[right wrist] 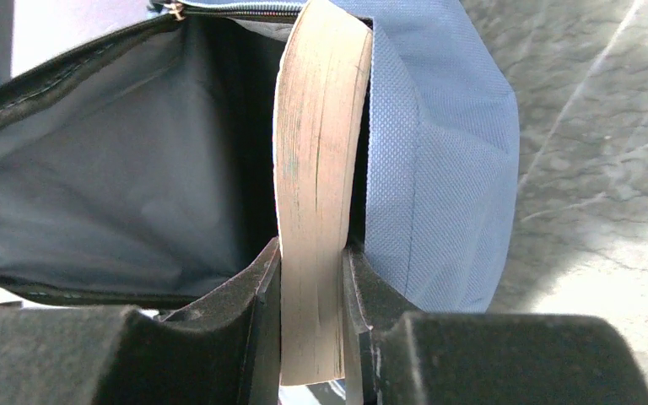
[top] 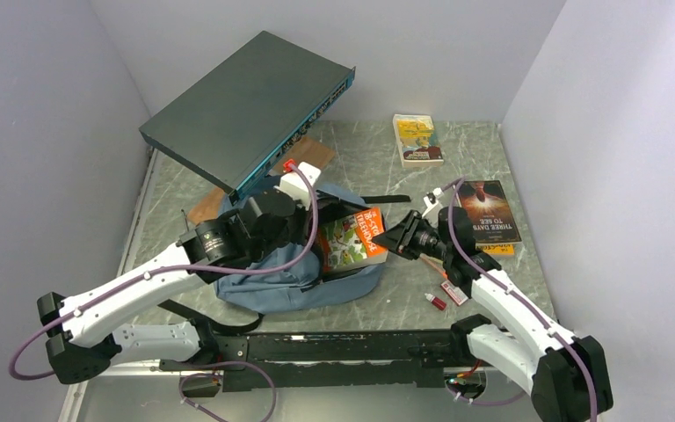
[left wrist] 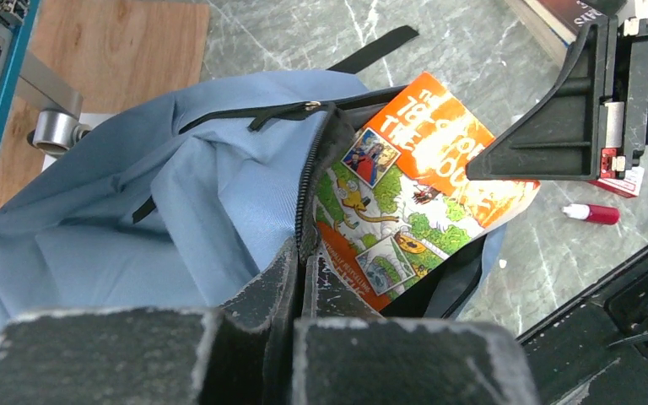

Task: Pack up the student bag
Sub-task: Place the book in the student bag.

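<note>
The student bag point(top: 299, 290) is a soft blue-grey backpack lying in the middle of the table with its zipper opening facing right. My left gripper point(left wrist: 310, 257) is shut on the black zipper edge of the bag's point(left wrist: 160, 219) opening. An orange picture book point(top: 356, 239) sticks halfway out of the opening. My right gripper point(top: 393, 239) is shut on the book's outer end. In the right wrist view the pale page edge of the book point(right wrist: 321, 126) runs between the fingers point(right wrist: 261, 278) into the dark inside of the bag point(right wrist: 439, 169).
A flat dark grey metal box point(top: 246, 105) leans tilted at the back left, over a wooden board point(top: 308, 156). A yellow book point(top: 417, 139) and a dark book point(top: 488, 209) lie at the back right. A small red tube point(top: 437, 301) lies near the right arm.
</note>
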Action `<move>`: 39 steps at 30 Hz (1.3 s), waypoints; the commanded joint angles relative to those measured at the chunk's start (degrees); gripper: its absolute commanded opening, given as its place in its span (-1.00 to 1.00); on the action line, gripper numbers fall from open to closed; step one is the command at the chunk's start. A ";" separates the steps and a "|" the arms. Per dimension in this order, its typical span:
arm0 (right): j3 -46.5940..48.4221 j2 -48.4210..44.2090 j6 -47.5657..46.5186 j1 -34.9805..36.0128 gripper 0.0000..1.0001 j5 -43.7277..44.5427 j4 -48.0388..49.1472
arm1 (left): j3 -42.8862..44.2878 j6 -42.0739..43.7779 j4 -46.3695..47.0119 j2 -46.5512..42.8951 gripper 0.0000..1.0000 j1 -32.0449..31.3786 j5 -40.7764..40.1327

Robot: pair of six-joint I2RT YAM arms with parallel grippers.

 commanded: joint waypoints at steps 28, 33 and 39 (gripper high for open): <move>-9.51 14.52 19.90 22.35 -1.00 23.20 60.26 | 11.31 -13.62 6.93 10.57 -1.00 2.20 25.80; -6.71 25.80 16.00 27.43 -1.00 27.77 64.62 | 8.83 -16.70 9.94 9.75 -1.00 2.62 29.46; -4.22 32.62 14.13 29.60 -1.00 36.14 63.54 | 6.61 -18.21 10.95 8.82 -1.00 2.67 29.02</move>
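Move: Some 6 cm to the right hand's left, level with it fore and aft and 6 cm below, is the mouth of the student bag. The book already in its fingers reaches partway in, its middle about 6 cm left, 1 cm ahead and 4 cm down. The black strap lies roughly 9 cm ahead and 2 cm right, the red bottle 14 cm back and 14 cm right, both 14 cm lower. For the left hand, the mouth is 8 cm right, 1 cm back and 19 cm down. Dipping about 3 cm and then lifting some 6 cm, the right hand carries the book over to the left, roughly 11 cm in all, and sinks with it into the bag, grip kept. The left hand keeps its pinch on the zipped edge and draws it about 9 cm right over the book, swinging clockwise, with a shallow dip and a late drift back. ##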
